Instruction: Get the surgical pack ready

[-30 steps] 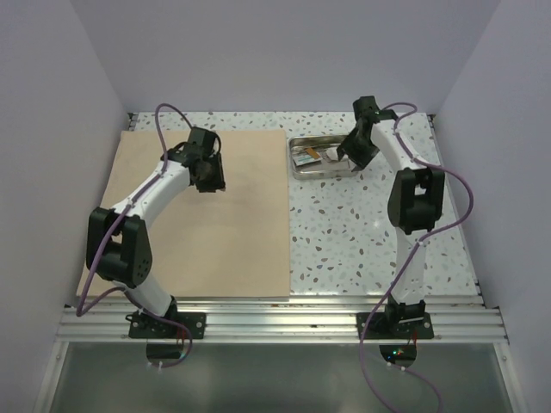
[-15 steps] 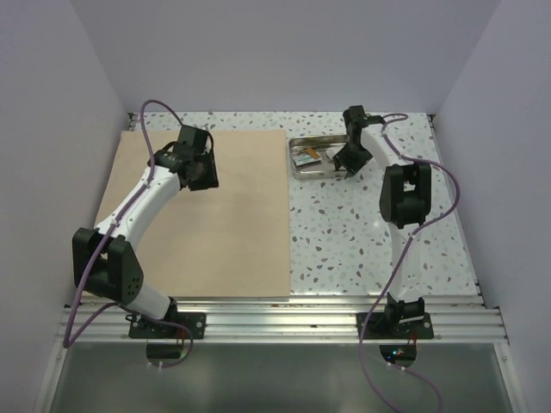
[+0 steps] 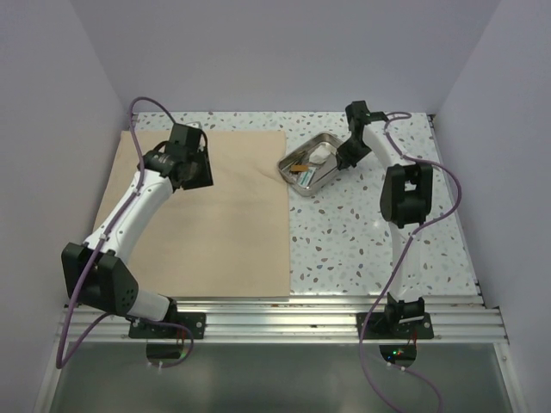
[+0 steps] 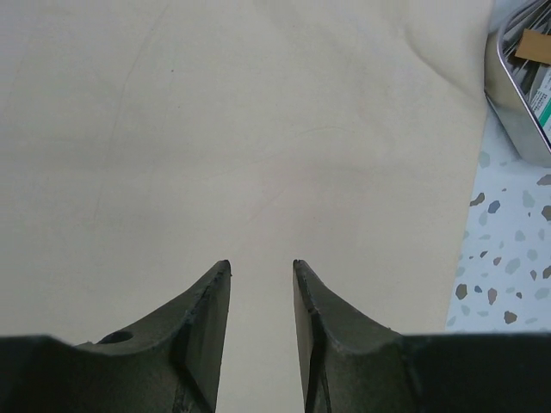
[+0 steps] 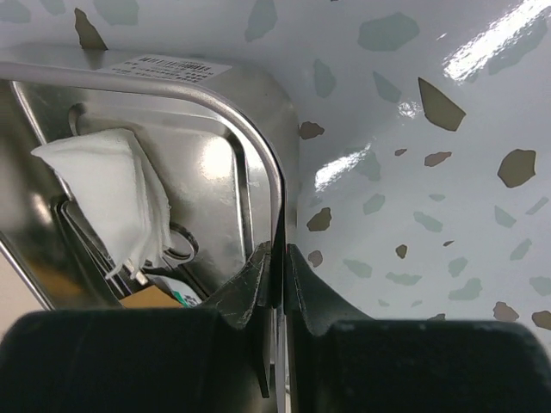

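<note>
The tan wrap sheet (image 3: 207, 215) lies flat on the left half of the table; in the left wrist view the sheet (image 4: 258, 129) fills most of the frame. My left gripper (image 3: 196, 176) (image 4: 261, 262) hovers over its far part, open, nothing between the fingers. The steel tray (image 3: 297, 160) sits turned at an angle just right of the sheet's far corner. Inside the tray (image 5: 215, 172) lie white gauze (image 5: 112, 189), a scissors handle (image 5: 176, 245) and a packet (image 5: 151, 297). My right gripper (image 3: 342, 160) (image 5: 280, 248) is shut on the tray's right rim.
The speckled tabletop (image 3: 362, 232) stretches right of the sheet. Purple walls close in the back and both sides. An aluminium rail (image 3: 284, 314) with both arm bases runs along the near edge. The tray's corner (image 4: 516, 86) shows at the left wrist view's upper right.
My right gripper closed on the tray's rim, and the tray swung and slid left toward the sheet. My left arm drew back and left over the sheet.
</note>
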You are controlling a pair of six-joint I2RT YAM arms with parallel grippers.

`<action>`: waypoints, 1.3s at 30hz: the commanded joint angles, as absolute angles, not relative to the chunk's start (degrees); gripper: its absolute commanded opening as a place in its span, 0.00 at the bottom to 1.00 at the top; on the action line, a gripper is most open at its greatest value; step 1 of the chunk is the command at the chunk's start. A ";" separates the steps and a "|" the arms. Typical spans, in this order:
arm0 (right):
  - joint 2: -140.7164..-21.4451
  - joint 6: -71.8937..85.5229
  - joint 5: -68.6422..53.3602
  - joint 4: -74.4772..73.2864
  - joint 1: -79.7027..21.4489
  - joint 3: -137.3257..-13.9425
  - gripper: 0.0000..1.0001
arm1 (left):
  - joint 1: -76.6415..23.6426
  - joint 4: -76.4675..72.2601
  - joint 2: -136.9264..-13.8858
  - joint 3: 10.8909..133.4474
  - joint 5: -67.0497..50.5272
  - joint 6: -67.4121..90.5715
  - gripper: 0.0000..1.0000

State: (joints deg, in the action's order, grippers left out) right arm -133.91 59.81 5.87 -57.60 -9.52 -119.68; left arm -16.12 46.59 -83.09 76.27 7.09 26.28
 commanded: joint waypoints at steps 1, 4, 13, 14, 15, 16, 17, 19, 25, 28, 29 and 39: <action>-130.96 61.96 2.20 -59.85 -10.63 -123.13 0.00 | -15.56 47.55 -80.68 78.84 8.17 25.75 0.39; -129.20 62.93 1.49 -61.08 -13.35 -125.06 0.00 | -15.47 47.72 -80.77 79.10 8.00 26.36 0.39; -124.11 64.69 0.17 -61.26 -18.37 -127.17 0.00 | -15.47 48.34 -80.07 80.07 7.82 26.72 0.40; -123.75 64.34 0.09 -61.35 -18.89 -127.53 0.00 | -15.38 48.60 -79.98 80.07 7.82 26.72 0.40; -123.31 64.07 0.35 -61.61 -19.68 -127.88 0.00 | -15.38 48.60 -79.81 79.98 7.91 26.72 0.40; -122.18 63.81 0.79 -61.87 -19.69 -127.88 0.00 | -15.38 48.60 -79.54 79.98 7.91 26.63 0.40; -121.38 63.72 1.14 -60.92 -19.69 -127.18 0.00 | -15.38 48.86 -79.45 80.07 8.00 26.63 0.40; -120.24 62.50 1.49 -60.29 -19.69 -126.65 0.00 | -15.38 48.96 -79.10 80.16 8.00 26.46 0.40; -118.74 59.33 1.31 -62.31 -22.14 -127.89 0.00 | -15.29 49.92 -77.88 80.16 9.22 26.02 0.40; -117.07 61.60 0.88 -58.99 -25.83 -123.32 0.00 | -14.59 50.54 -77.61 80.68 10.19 25.66 0.41; -116.90 62.48 0.70 -56.36 -27.06 -122.18 0.00 | -14.15 51.23 -77.78 80.86 10.28 25.66 0.41; -122.78 75.04 4.13 -40.97 -43.84 -119.00 0.00 | -13.62 58.18 -76.30 79.55 15.11 30.58 0.41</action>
State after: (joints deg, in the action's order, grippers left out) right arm -122.65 67.46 3.68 -51.00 -41.45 -117.91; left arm -14.22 54.68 -79.29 79.29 11.62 27.94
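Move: The tray hangs from the right fingers by its right rim, its middle about 8 cm to that hand's left and level with it fore and aft. The tan sheet's middle lies some 41 cm left and 15 cm back of the right hand. Inside the tray the gauze sits about 6 cm left and 4 cm ahead of the right hand, the brown packet 12 cm left. From the left hand the tray is about 29 cm right, 16 cm ahead, well below. Tray and contents are carried over onto the sheet's side by the right hand, which keeps its pinch on the rim: first about 10 cm left, then almost straight up, then quickly left and back, 26 cm left in all and some 25 degrees counter-clockwise. The empty left hand, fingers still apart, eases a few centimetres up, left and back. ##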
